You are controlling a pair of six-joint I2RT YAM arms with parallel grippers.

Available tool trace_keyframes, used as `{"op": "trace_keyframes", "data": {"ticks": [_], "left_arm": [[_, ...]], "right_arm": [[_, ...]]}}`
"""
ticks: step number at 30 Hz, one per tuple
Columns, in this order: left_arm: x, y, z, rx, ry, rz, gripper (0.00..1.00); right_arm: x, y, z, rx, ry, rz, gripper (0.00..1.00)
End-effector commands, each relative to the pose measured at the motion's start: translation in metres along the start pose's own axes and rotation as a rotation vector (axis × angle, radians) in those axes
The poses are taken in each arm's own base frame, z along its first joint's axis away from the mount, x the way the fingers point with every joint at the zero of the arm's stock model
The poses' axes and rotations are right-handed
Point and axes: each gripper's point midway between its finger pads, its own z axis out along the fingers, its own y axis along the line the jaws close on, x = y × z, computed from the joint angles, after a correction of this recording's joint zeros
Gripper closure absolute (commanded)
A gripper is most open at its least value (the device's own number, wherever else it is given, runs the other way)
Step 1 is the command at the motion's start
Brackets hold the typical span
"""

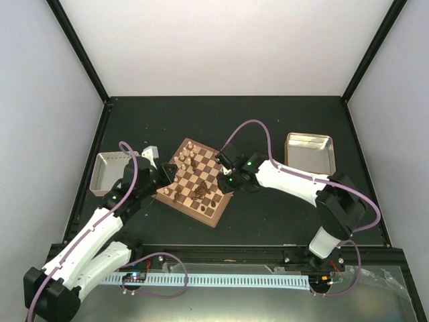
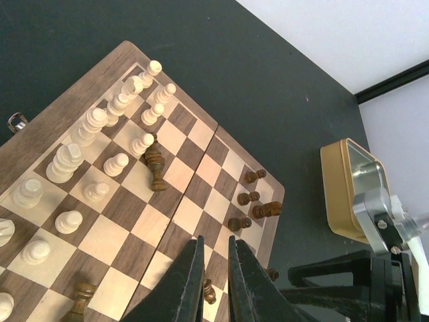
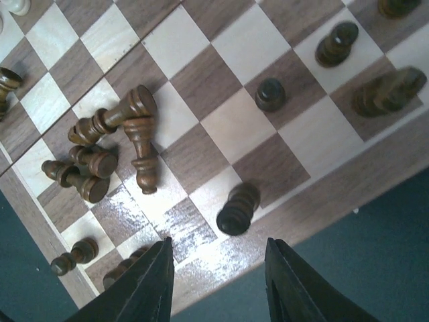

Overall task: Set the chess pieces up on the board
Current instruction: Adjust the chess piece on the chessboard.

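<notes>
The board [image 1: 194,181] lies tilted at mid-table. Cream chess pieces [image 2: 87,127] stand in two rows along its left side, and a few dark ones [image 2: 255,198] stand near the far right edge. My left gripper [image 2: 214,245] hovers slightly open over the board's near squares, above a small dark piece [image 2: 210,290] lying below its fingers. My right gripper [image 3: 218,245] is open over the board's edge with nothing between its fingers. A dark piece [image 3: 238,208] stands just ahead of it. Several dark pieces [image 3: 114,147] lie toppled in a cluster to its left.
One metal tray [image 1: 110,171] sits left of the board behind my left arm, another [image 1: 310,153] at the back right. A dark piece [image 2: 155,164] leans among the cream pawns. The right arm [image 2: 348,282] shows at the left wrist view's lower right.
</notes>
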Motion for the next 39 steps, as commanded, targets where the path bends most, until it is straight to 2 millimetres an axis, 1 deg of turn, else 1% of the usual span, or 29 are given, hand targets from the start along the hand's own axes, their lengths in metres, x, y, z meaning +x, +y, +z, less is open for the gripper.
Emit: {"op": "trace_keyframes", "data": {"ticks": [1, 5, 10, 12, 16, 22, 28, 32, 39], "left_arm": [[-0.011, -0.013, -0.005, 0.028, -0.011, 0.02, 0.98], [-0.011, -0.013, -0.005, 0.028, -0.01, 0.019, 0.98], [-0.01, -0.013, -0.004, 0.027, -0.004, 0.018, 0.98], [-0.01, -0.013, -0.004, 0.028, -0.004, 0.018, 0.98], [-0.01, -0.014, -0.004, 0.029, -0.004, 0.02, 0.98], [-0.011, -0.014, -0.005, 0.024, -0.001, 0.025, 0.98], [-0.012, -0.015, -0.005, 0.023, 0.0, 0.025, 0.98], [-0.012, -0.016, -0.005, 0.026, 0.004, 0.025, 0.98], [-0.01, -0.016, -0.004, 0.027, 0.012, 0.023, 0.99]], "right_arm": [[-0.011, 0.0, 0.003, 0.024, -0.002, -0.017, 0.63], [-0.011, -0.002, 0.008, 0.032, 0.001, -0.026, 0.7], [-0.008, -0.006, 0.015, 0.052, 0.02, -0.028, 0.73], [-0.007, -0.008, 0.017, 0.06, 0.022, -0.031, 0.76], [-0.009, -0.007, 0.016, 0.058, 0.011, -0.036, 0.82], [-0.011, -0.005, 0.012, 0.045, -0.007, -0.053, 0.86], [-0.012, 0.001, 0.006, 0.013, -0.027, -0.065, 0.87], [-0.008, 0.003, 0.005, 0.021, -0.019, -0.086, 0.87], [-0.007, -0.002, 0.004, 0.074, -0.036, -0.097, 0.88]]}}
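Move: From the right gripper, the upright dark piece near the board's right edge stands about 1 cm ahead and 1 cm left, its middle some 3 cm below. A dark pawn is roughly 6 cm ahead and 2 cm left, the fallen dark pieces level and 8 cm left, another dark piece 4 cm back and 4 cm left, all about 4 cm down. From the left gripper, the upright piece lies some 14 cm right, 4 cm back and 13 cm down. Lower the right gripper by a good 1 cm while easing it about 1 cm forward and slightly left, until the fingertips straddle the top of the upright dark piece. Close the half-open fingers to pinch its head; then, keeping hold, ease up and back about half a centimetre with hardly any turn of the wrist. ##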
